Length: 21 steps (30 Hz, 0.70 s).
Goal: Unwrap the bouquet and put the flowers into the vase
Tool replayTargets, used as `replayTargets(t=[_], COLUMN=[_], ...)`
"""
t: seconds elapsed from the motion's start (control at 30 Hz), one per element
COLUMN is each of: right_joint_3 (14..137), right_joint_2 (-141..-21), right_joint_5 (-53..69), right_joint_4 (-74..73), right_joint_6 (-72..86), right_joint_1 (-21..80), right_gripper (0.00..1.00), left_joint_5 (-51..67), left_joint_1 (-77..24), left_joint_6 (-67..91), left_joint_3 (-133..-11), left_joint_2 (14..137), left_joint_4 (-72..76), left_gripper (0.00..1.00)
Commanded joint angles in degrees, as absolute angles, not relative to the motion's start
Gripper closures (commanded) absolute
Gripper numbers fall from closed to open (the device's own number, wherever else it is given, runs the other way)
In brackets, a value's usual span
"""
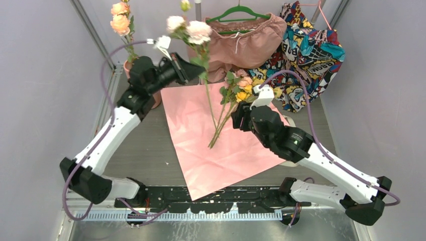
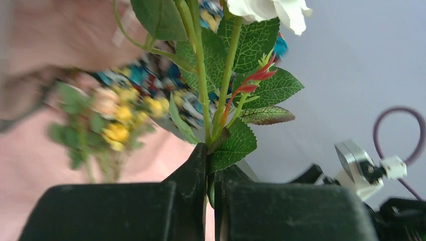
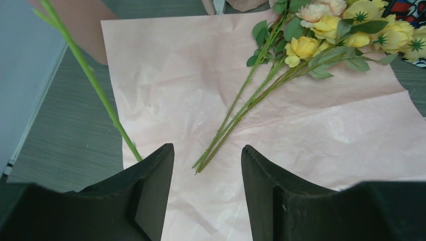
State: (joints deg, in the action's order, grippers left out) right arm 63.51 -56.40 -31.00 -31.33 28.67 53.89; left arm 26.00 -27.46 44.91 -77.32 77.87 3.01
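The bouquet lies unwrapped. Its pale pink paper [image 1: 216,145] is spread flat, with several yellow and pink flowers [image 1: 240,90] lying across it, stems [image 3: 236,123] pointing toward me. My left gripper [image 1: 193,70] is shut on the leafy stem [image 2: 213,125] of a white flower [image 1: 193,30], held upright in the air; its lower stem [image 3: 90,75] hangs over the paper. The salmon vase [image 1: 156,99] stands behind the left arm, mostly hidden, with peach flowers [image 1: 120,20] rising from it. My right gripper [image 3: 207,153] hovers open above the paper near the stem ends.
Pink shorts on a green hanger [image 1: 241,35] and a colourful printed garment [image 1: 306,50] sit at the back, close behind the lying flowers. Grey walls close in on both sides. Bare grey table [image 1: 140,150] shows left of the paper.
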Motion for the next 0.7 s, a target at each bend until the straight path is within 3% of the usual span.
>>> replayTargets(t=[0.0,0.23,0.43,0.67], right_joint_3=[61.6,59.3,57.9,57.8], right_joint_2=[-53.6,-53.4,-54.0,-55.4], right_joint_5=[-35.7,-36.1,-35.0,-33.5], right_joint_4=[-28.6,-28.5,-27.4,-27.1], right_joint_6=[28.4,28.3,28.9,29.4], right_joint_1=[53.9,53.8,53.8,53.8], right_gripper=[0.43,0.42,0.43,0.43], left_joint_5=[8.5,-18.1,-18.8,-12.6], left_joint_1=[-24.7,-22.3,-15.6,-6.8], left_joint_6=[29.3,8.4,-2.0,-0.9], left_joint_3=[-84.9,-91.1,-97.5,-104.9], left_joint_2=[72.9,71.5,76.9,85.5], left_joint_4=[-10.1,-5.8,1.9,3.4], left_gripper=[1.0,1.0,1.0,1.0])
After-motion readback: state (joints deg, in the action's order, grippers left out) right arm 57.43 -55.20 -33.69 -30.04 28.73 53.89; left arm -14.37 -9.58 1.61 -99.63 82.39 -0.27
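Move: Some 24 cm to the left hand's left and 11 cm ahead stands the vase, its middle about 28 cm lower and its mouth roughly half that. The orange roses already in it rise to some 8 cm above the hand, 12 cm ahead and 24 cm to the left. From the right hand, the remaining flowers lie about 14 cm ahead, 4 cm left and 27 cm below, on the pink paper, whose middle is 7 cm ahead, 7 cm left and 29 cm down. Swinging the white roses, still pinched by their stems, the left hand sweeps fast about 25 cm left towards the vase, climbing some 13 cm and reaching forward 11 cm; its wrist turns counter-clockwise from pointing right to pointing forward, tipped slightly up. The empty right hand drifts slightly right, then sinks about 3.5 cm towards the remaining flowers, fingers staying open. ##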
